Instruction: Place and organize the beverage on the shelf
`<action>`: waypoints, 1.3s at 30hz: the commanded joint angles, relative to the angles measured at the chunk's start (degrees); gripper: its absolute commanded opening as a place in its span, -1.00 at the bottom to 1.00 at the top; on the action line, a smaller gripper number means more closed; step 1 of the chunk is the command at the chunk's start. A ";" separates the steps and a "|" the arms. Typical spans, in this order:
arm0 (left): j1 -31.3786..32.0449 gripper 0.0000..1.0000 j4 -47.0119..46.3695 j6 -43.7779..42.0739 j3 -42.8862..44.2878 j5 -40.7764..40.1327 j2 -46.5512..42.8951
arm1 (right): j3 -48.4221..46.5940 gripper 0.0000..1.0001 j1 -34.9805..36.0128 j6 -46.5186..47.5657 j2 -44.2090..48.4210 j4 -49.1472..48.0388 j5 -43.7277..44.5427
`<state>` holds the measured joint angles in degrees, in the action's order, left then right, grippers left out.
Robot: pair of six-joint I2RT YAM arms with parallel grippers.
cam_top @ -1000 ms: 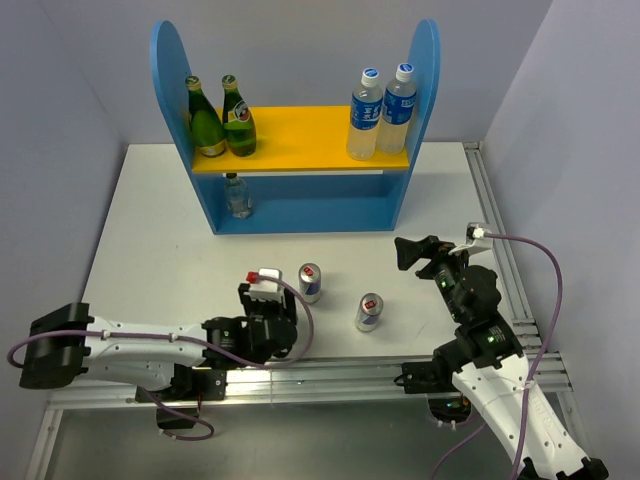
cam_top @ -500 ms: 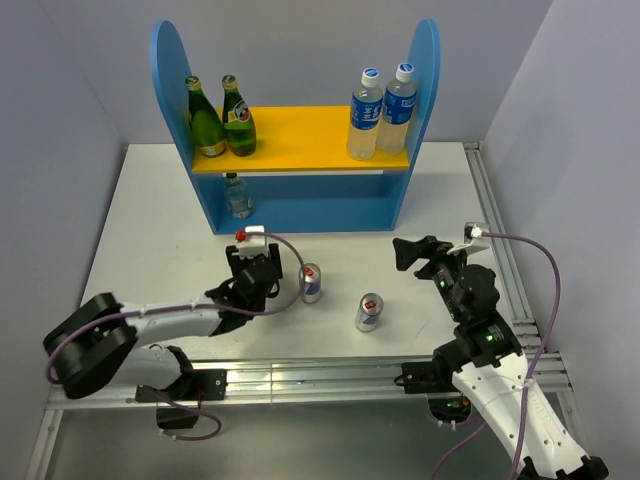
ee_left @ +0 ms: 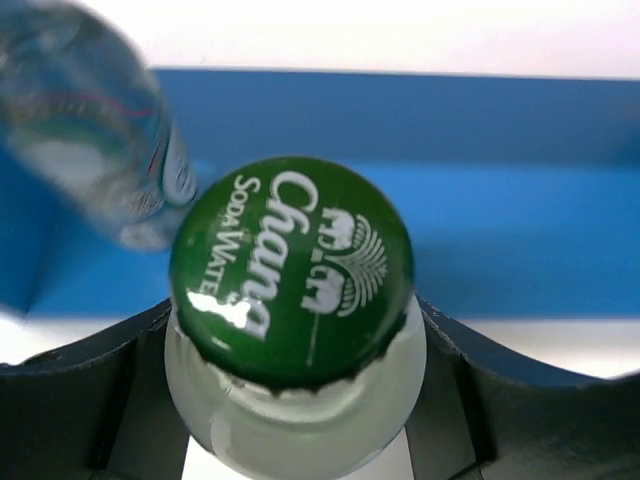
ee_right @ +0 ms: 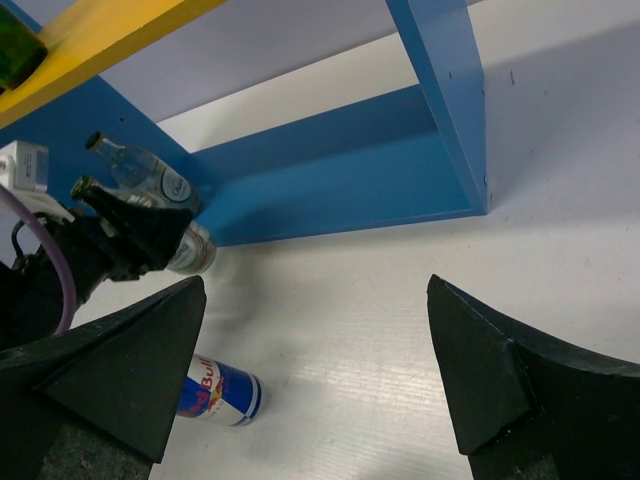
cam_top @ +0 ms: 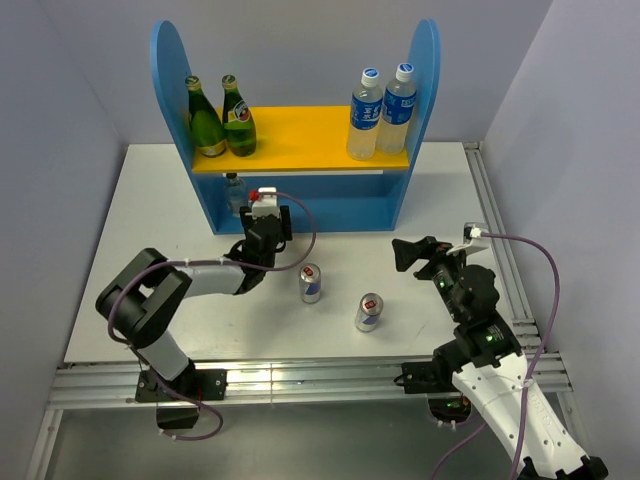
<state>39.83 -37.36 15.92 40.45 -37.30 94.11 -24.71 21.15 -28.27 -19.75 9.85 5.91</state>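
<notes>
My left gripper [cam_top: 267, 228] is shut on the body of a short clear bottle [ee_left: 300, 400] with a green cap [ee_left: 292, 265], just in front of the blue shelf [cam_top: 300, 212] at its lower left. A second short clear bottle [cam_top: 237, 195] stands on the lower level. Two dark green bottles [cam_top: 222, 120] stand at the left of the yellow board [cam_top: 300, 135]. Two silver-blue-red cans [cam_top: 310, 283] [cam_top: 369, 312] stand on the table. My right gripper [cam_top: 415, 252] is open and empty, to the right of the cans; one can [ee_right: 220, 392] shows by its left finger [ee_right: 110, 360].
Two taller clear bottles with blue caps [cam_top: 382, 112] stand at the right end of the yellow board. The shelf's right side panel [ee_right: 445, 95] meets the table ahead of my right gripper. The white table [cam_top: 150, 220] ends in a metal rail [cam_top: 320, 375] at the front.
My left arm has swung from the table's front toward the shelf, carrying the short clear bottle up to the lower level's left end. The right arm and both cans have stayed put.
</notes>
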 commanded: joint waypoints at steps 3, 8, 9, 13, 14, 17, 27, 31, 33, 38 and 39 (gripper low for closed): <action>-2.30 -0.99 -13.52 -4.50 8.06 1.88 3.10 | 0.28 0.97 0.30 0.15 -0.38 -2.90 -0.64; -5.02 -0.99 -17.82 -5.02 10.52 3.37 7.66 | 0.19 0.97 0.30 0.15 -0.91 -3.08 -0.64; -5.46 -0.99 -17.57 -4.94 11.14 3.63 8.37 | 0.19 0.97 0.30 0.15 -0.99 -3.08 -0.55; -7.84 -0.99 -17.13 -4.50 13.52 5.21 11.10 | 0.10 0.97 0.30 0.15 -1.17 -3.08 -0.38; -8.19 -0.99 -18.08 -4.58 13.52 5.74 11.88 | 0.10 0.97 0.30 0.15 -1.26 -3.17 -0.38; -9.33 -0.99 -20.02 -4.58 13.17 6.36 13.38 | 0.19 0.97 0.30 0.15 -1.61 -3.43 -0.46; -11.62 -0.99 -25.13 -5.20 12.81 5.75 17.25 | 0.10 0.97 0.39 0.15 -2.75 -4.05 -0.81; -11.88 -0.99 -24.42 -4.77 13.87 5.48 17.87 | 0.10 0.98 0.30 0.15 -3.28 -4.22 -0.81; -11.89 -0.95 -21.37 -3.80 14.48 6.71 17.43 | 0.10 0.98 0.30 0.23 -3.28 -4.22 -0.81; -12.33 -0.19 -15.10 -0.72 16.95 10.05 16.29 | 0.10 0.98 0.39 0.15 -3.19 -4.05 -0.82; -12.32 -0.12 -14.67 -0.63 16.86 10.57 16.20 | 0.10 0.98 0.30 0.15 -3.10 -3.96 -0.81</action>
<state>28.18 -48.75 13.04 53.80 -29.67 112.49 -24.71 21.15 -28.27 -22.79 8.12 5.02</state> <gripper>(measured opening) 0.710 0.988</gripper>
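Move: My left hand already holds the soda water bottle just short of the lower shelf. The free spot it goes to is about 10 cm ahead and 3 cm left, its floor some 10 cm below my fingers. The clear bottle stands about 9 cm ahead and 7 cm left; the yellow board's middle is roughly 10 cm ahead, 9 cm right and 12 cm up. From my idle right hand the spot is about 27 cm ahead, 36 cm left, 20 cm down. Keeping my grip on the soda water bottle, I carry it forward about 10 cm with my left hand, in under the yellow board over the blue shelf floor. After a slight rise I ease it down and some 3 cm left to draw up beside the clear bottle, slowing as I get there; the fingers don't open. ##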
